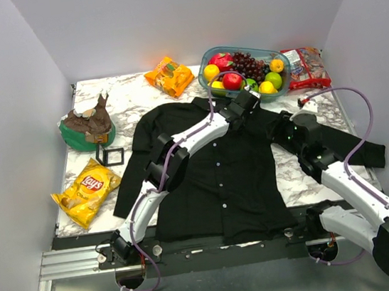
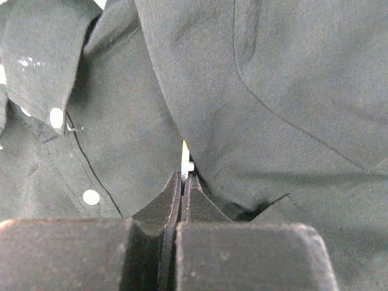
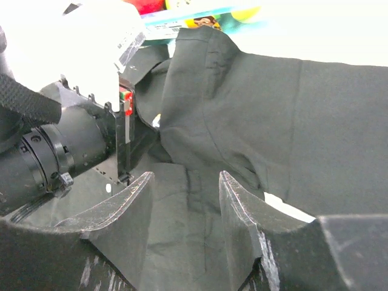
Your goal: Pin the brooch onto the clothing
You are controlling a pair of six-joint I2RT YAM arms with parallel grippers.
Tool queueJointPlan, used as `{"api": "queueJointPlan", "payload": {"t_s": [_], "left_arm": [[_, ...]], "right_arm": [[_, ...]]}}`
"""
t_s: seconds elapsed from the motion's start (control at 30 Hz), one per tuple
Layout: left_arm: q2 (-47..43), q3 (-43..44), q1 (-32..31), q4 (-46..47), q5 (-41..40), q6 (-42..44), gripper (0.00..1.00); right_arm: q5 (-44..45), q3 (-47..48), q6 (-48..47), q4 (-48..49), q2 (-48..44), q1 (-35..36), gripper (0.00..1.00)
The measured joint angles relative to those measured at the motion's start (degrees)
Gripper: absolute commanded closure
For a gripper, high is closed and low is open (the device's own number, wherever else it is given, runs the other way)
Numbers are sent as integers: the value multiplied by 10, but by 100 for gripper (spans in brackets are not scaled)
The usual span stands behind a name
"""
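Note:
The black button-up shirt [image 1: 220, 178] lies flat in the middle of the table. My left gripper [image 1: 246, 100] is over its left shoulder near the collar. In the left wrist view the jaws [image 2: 182, 177] are shut on the brooch [image 2: 185, 159], seen edge-on as a thin pale sliver touching a fold of the shirt [image 2: 273, 79]. My right gripper [image 1: 289, 127] is open and empty above the shirt's left chest; in the right wrist view its fingers [image 3: 233, 200] straddle bare cloth [image 3: 291, 121], with the left gripper's body [image 3: 66, 145] to their left.
A fruit bowl [image 1: 245, 71] stands behind the collar. An orange snack bag [image 1: 169, 75] and a red packet [image 1: 304, 66] flank it. A green bowl [image 1: 86, 125], a small black square frame [image 1: 112, 156] and a Lay's bag [image 1: 87, 190] lie left of the shirt.

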Motion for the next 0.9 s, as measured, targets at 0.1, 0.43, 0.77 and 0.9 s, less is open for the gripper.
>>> {"api": "queueJointPlan", "payload": {"t_s": [0.1, 0.43, 0.77, 0.9], "left_arm": [[6, 11, -4, -5, -7, 4, 100], [-24, -35, -10, 29, -1, 4, 100], [-132, -107, -11, 112, 40, -3, 100], [-138, -101, -12, 120, 36, 4, 100]], "right_arm": [[7, -6, -3, -11, -9, 0, 44], [15, -24, -5, -34, -10, 0, 44], [16, -33, -5, -35, -2, 0, 44], [16, -34, -4, -35, 3, 0, 44]]}}
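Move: The left hand holds the brooch edge-on against the bunched fold on the shirt chest, which lies about 1 cm ahead of and 2 cm below the hand point; the nearest placket button is some 6 cm left and 2 ahead, the collar tip about 9 ahead and 5 left. The fruit basket's middle is straight ahead, roughly 12 cm. From the open right hand, the chest fold lies about 8 cm ahead, 9 left and 11 below. Keeping its fingers shut on the brooch, the left hand first draws about a centimetre back and to the right along the shirt, then lifts ever faster to some 10 cm up and away from the chest fold, easing off at the end, drifting about 2 cm right overall as its fingers tilt about 15 degrees outward to the right and up. The right hand, still wide of everything and open, sinks some 4 cm and backs off about 2 cm, its fingers tipping slightly further down. ##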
